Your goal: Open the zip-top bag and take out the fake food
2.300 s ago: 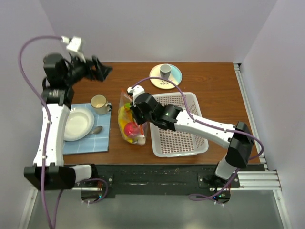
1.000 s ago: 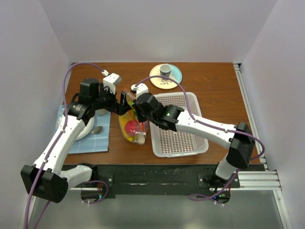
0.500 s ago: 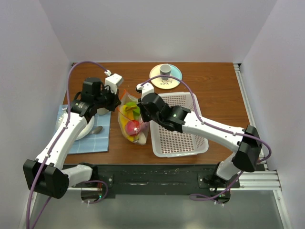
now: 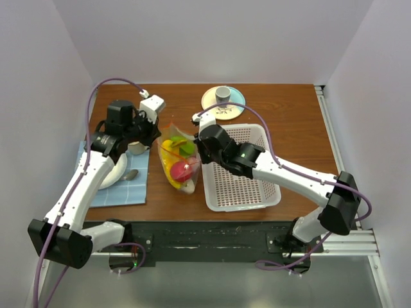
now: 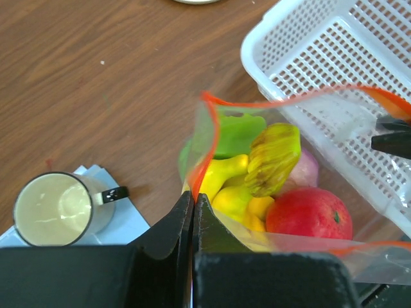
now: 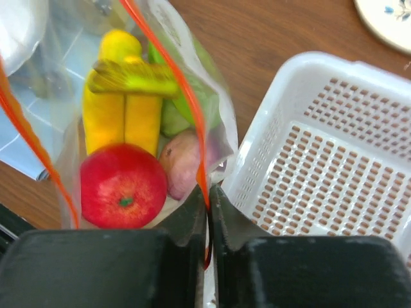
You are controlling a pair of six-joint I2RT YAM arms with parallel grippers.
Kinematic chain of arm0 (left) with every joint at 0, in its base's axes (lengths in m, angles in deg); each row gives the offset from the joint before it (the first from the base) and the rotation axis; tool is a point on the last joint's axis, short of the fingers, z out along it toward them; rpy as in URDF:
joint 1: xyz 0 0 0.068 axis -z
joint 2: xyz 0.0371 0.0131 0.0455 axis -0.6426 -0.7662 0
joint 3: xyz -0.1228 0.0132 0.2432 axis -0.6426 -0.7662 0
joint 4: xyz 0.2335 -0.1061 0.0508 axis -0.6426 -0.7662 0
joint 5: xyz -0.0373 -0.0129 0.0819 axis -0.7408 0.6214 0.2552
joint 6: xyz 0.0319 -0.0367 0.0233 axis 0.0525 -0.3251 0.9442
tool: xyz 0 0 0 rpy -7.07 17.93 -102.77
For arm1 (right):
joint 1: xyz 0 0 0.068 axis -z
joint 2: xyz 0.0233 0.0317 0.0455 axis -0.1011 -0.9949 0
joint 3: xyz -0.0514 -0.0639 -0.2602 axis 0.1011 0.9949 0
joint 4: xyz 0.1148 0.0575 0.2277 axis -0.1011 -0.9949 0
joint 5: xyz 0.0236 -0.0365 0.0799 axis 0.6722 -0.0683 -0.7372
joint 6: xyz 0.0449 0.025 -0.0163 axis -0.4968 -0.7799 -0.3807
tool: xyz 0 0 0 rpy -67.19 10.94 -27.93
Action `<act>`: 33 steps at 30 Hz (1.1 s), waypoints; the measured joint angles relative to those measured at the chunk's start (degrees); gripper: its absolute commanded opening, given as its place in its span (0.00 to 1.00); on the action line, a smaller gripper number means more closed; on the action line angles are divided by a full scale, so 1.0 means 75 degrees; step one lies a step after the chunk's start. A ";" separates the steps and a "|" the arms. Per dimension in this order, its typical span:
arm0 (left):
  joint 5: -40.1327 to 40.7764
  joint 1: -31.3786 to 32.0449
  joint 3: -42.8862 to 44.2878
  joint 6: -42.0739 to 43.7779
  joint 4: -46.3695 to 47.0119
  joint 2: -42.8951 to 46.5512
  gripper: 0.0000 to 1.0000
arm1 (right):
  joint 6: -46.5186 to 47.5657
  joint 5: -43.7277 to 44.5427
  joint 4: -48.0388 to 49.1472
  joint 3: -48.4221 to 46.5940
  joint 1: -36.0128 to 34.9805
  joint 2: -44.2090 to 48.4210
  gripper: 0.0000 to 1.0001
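Observation:
The zip-top bag [image 4: 176, 160] hangs between my two grippers with its orange-red mouth pulled open. My left gripper [image 4: 158, 136] is shut on the bag's left lip [image 5: 204, 128], jaws pressed together [image 5: 192, 199]. My right gripper [image 4: 196, 157] is shut on the right lip, and the orange strip runs down between its jaws [image 6: 209, 192]. Inside lies the fake food: a red fruit [image 5: 308, 221], yellow bananas [image 6: 125, 112], a green piece [image 5: 237, 131] and a purple piece [image 6: 186, 163].
A white basket [image 4: 241, 170] stands just right of the bag, touching it. Behind it is a plate [image 4: 234, 106] with a grey cup [image 4: 222, 94]. To the left, a blue cloth [image 4: 122, 192] carries a mug [image 5: 54, 208], a white bowl [image 4: 115, 170] and a spoon [image 4: 130, 174].
The left arm swung in from the back left and shut on the bag's left lip. The grippers then drew apart, and the bag's mouth spread open.

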 measured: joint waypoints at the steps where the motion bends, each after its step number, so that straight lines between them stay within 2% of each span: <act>1: -0.0085 0.0003 0.0000 0.0003 -0.0035 -0.0032 0.00 | 0.0154 -0.0023 -0.0061 -0.0184 0.0000 -0.0038 0.46; 4: -0.0297 0.0023 0.0000 0.0055 -0.0125 -0.0146 0.00 | 0.0743 -0.0280 -0.0026 -0.0746 0.0000 -0.0067 0.55; 7: -0.0466 0.0070 0.0000 0.0134 -0.0152 -0.0233 0.00 | 0.1405 -0.0664 0.0306 -0.1003 -0.0003 -0.0009 0.58; 15: -0.0650 0.0169 0.0000 0.0198 -0.0152 -0.0460 0.00 | 0.2824 -0.2206 0.0743 -0.1609 -0.0032 -0.0178 0.56; 21: -0.0650 0.0195 0.0000 0.0198 -0.0152 -0.0493 0.00 | 0.3844 -0.3040 0.0723 -0.2232 -0.0087 -0.1131 0.57; 28: -0.0647 0.0195 0.0000 0.0239 -0.0149 -0.0493 0.00 | 0.4736 -0.3188 0.0085 -0.2261 -0.0087 -0.1903 0.62; 33: -0.0647 0.0195 0.0000 0.0315 -0.0152 -0.0493 0.00 | 0.5214 -0.2975 0.0184 -0.2229 -0.0085 -0.1958 0.65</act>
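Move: The mottled gourd on top of the food in the open bag lies about 10 cm to the left of my right hand, 2 cm ahead and some 9 cm below. The red fruit is about 4 cm back and 8 cm left of that hand, the green pepper 3 cm ahead and 6 cm left, and the basket's middle some 15 cm right and 3 cm back. From my left hand the gourd is about 8 cm right, 2 cm back and 10 cm down. My right hand lets go of the bag's right rim, opens a little over halfway and arcs over the mouth: up about 10 cm while going left, then down nearly as far, swinging some 40 degrees counter-clockwise to bring the fingers towards the mottled gourd. My left hand keeps its pinch on the left rim, easing it 2 cm right and 2 cm down. ##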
